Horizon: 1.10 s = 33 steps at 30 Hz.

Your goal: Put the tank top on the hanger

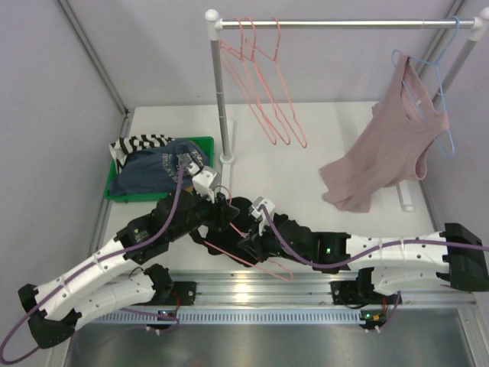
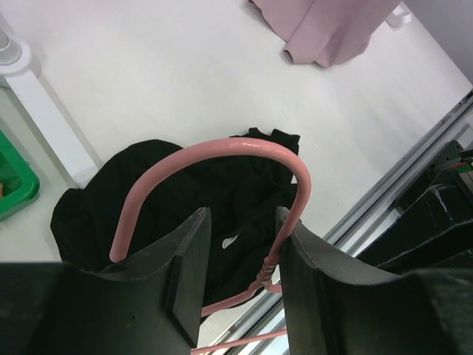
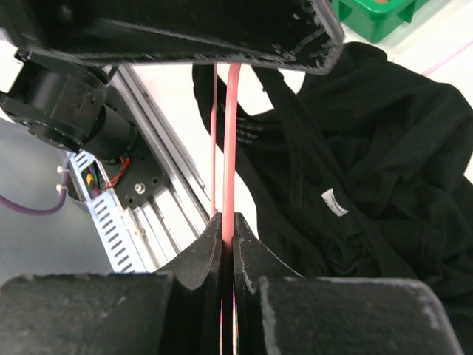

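Observation:
The black tank top [image 2: 140, 207] lies crumpled on the white table under both grippers; it also shows in the right wrist view [image 3: 369, 148]. The salmon-pink hanger [image 1: 263, 264] is held up above it, its bottom toward the front rail. My left gripper [image 2: 244, 251] is open, its fingers either side of the hanger's twisted neck, which touches the right finger. The hook [image 2: 222, 148] arches above the fingertips. My right gripper [image 3: 228, 229] is shut on a straight wire of the hanger [image 3: 230, 133]. In the top view both grippers [image 1: 221, 205] [image 1: 248, 229] meet over the black cloth.
A rack [image 1: 221, 99] carries spare pink hangers [image 1: 263, 84] and a dusty-pink tank top [image 1: 390, 145] on a light blue hanger. A green bin [image 1: 202, 143] with a dark blue shirt stands at the left. A metal rail [image 1: 267, 287] runs along the front.

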Available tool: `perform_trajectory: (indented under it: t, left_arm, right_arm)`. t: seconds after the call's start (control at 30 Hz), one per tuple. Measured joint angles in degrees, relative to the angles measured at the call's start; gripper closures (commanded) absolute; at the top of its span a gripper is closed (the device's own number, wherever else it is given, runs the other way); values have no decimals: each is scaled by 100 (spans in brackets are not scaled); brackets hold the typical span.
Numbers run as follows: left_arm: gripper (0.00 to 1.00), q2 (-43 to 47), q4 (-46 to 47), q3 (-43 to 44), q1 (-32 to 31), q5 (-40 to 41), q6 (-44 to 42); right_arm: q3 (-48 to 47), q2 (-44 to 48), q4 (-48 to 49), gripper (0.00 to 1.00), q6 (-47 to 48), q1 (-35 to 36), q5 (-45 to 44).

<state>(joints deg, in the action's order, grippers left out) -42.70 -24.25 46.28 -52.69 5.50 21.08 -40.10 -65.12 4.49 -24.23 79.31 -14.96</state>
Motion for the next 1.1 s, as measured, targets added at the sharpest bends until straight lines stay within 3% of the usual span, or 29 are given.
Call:
perform_trajectory:
  t: [0.13,0.27,0.43,0.5,0.9,1.0,1.1]
  left_arm:
    - [59,-35,72,-94,-28,142,0]
    - [73,-76,87,-125,-66,201,15]
    - [99,-109,151,-131,-125,201,-42]
    - [100,-127,155,-140,-127,219,-92]
    - [100,-184,114,-153,-98,525,-205]
    - [100,-184,114,-153,-98,599,-223]
    - [100,-184,111,-153,-98,638,-236]
  right_arm:
    - [-22,-66,7,100,-52,0,-17]
    - [-22,-114,11,100,-111,-11,-44]
    - [-50,-157,15,100,-168,-28,-74]
    - [-55,-168,13,99,-197,-33,-83]
    - [-55,15,-258,50,-540,-35,-332]
    - [-52,374,-448,40,-645,-35,-446]
    - [-48,931,-682,36,-800,-35,-588]
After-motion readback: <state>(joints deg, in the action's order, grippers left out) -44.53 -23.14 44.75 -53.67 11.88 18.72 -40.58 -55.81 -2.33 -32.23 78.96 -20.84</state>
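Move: The pink hanger's neck, just below its hook, lies between the left hand's open fingers, about 1 cm back and 1 cm to the right of their middle and 1 cm lower. The black tank top lies on the table about 2 cm ahead, 5 cm right and 20 cm below; the green bin is some 25 cm ahead and 23 cm left. From the right hand, still pinching the hanger's wire, the neck is about 8 cm ahead, 4 cm left and 5 cm up. The left hand sinks about 1.5 cm, easing forward about as far with a slight roll, and shuts its fingers on the hanger's neck just below the hook, while the right hand keeps its pinch on the wire and drifts barely forward and down. Only once the left has closed does the right open well past halfway, let go of the wire and draw up and to its right, away from the left hand, by about 5 cm from its lowest point, its wrist turning some 10 degrees. ##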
